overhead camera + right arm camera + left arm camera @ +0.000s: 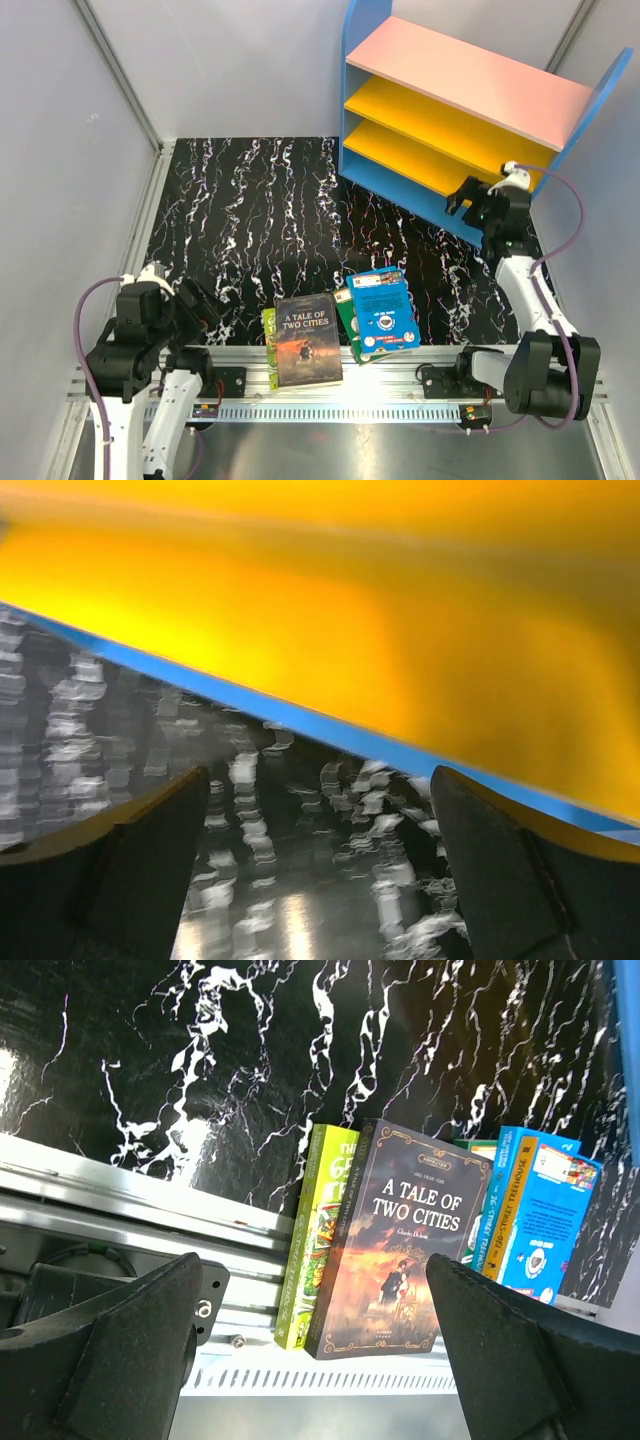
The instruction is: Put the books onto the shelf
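Observation:
Several books lie at the table's near edge. The dark "A Tale of Two Cities" (pixel 307 340) (pixel 400 1240) rests on a lime-green book (pixel 269 345) (pixel 320 1230). Right of them the blue Treehouse book (pixel 385 308) (pixel 545 1220) lies on a green one (pixel 345 310). The shelf (pixel 470 80), with blue sides, a pink top and yellow boards, stands at the far right. My left gripper (pixel 200 305) (pixel 312 1265) is open and empty, left of the books and pointing at them. My right gripper (pixel 468 200) (pixel 320 780) is open and empty just before the shelf's blue bottom edge (pixel 300 720).
Black marbled tabletop (pixel 260 220) lies between the books and the shelf. A metal rail (pixel 340 395) runs along the near edge under the books' ends. Grey walls close in on the left, the back and the right.

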You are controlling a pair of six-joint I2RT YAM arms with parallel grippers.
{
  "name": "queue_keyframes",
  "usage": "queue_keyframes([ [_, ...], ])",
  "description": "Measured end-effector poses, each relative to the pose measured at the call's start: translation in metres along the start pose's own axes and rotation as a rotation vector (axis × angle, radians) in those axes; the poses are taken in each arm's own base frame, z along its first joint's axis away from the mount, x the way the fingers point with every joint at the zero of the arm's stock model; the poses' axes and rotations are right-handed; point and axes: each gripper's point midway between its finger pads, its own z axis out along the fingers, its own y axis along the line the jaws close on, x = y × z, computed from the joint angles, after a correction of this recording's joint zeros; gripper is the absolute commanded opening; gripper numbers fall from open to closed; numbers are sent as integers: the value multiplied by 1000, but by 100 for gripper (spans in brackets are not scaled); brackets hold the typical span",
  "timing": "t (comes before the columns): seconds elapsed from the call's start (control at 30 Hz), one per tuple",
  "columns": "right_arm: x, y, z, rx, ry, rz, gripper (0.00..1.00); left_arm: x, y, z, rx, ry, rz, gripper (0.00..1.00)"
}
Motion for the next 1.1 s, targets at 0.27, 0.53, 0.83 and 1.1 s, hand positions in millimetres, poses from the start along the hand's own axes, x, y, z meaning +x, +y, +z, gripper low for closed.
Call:
queue_keyframes([
  [0.27,34,117,-107,-266,316,218,100,4,-3,14,18,45,13,99],
  [0.53,61,135,-217,-403,476,423,100,-5,-12,23,27,71,16,99],
  [0.83,150,110,-218,-175,794,578,100,-12,-37,53,44,177,64,99],
  [1.1,124,102,-215,-120,699,538,100,24,-144,52,36,296,469,99],
])
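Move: My right hand is at the shelf; the blue book lies about 25 cm back and 23 cm to the left, some 15 cm below it. The green book partly beneath it is about 27 cm back and 31 cm left. From my left hand, A Tale of Two Cities lies about 20 cm right, 3 cm back and 17 cm down, with the lime-green book 12 cm right and 4 cm back, and the green book 29 cm right and 3 cm forward. I sweep my open right hand away from the shelf, some 23 cm back and 15 cm left, rising first and then sinking as its fingers roll and tip down over the books' right side; it finally edges 2–3 cm back to the right. My open left hand creeps forward about 5 cm, then swings right towards A Tale of Two Cities, 14 cm in all, turning clockwise and rising slightly at the end. ##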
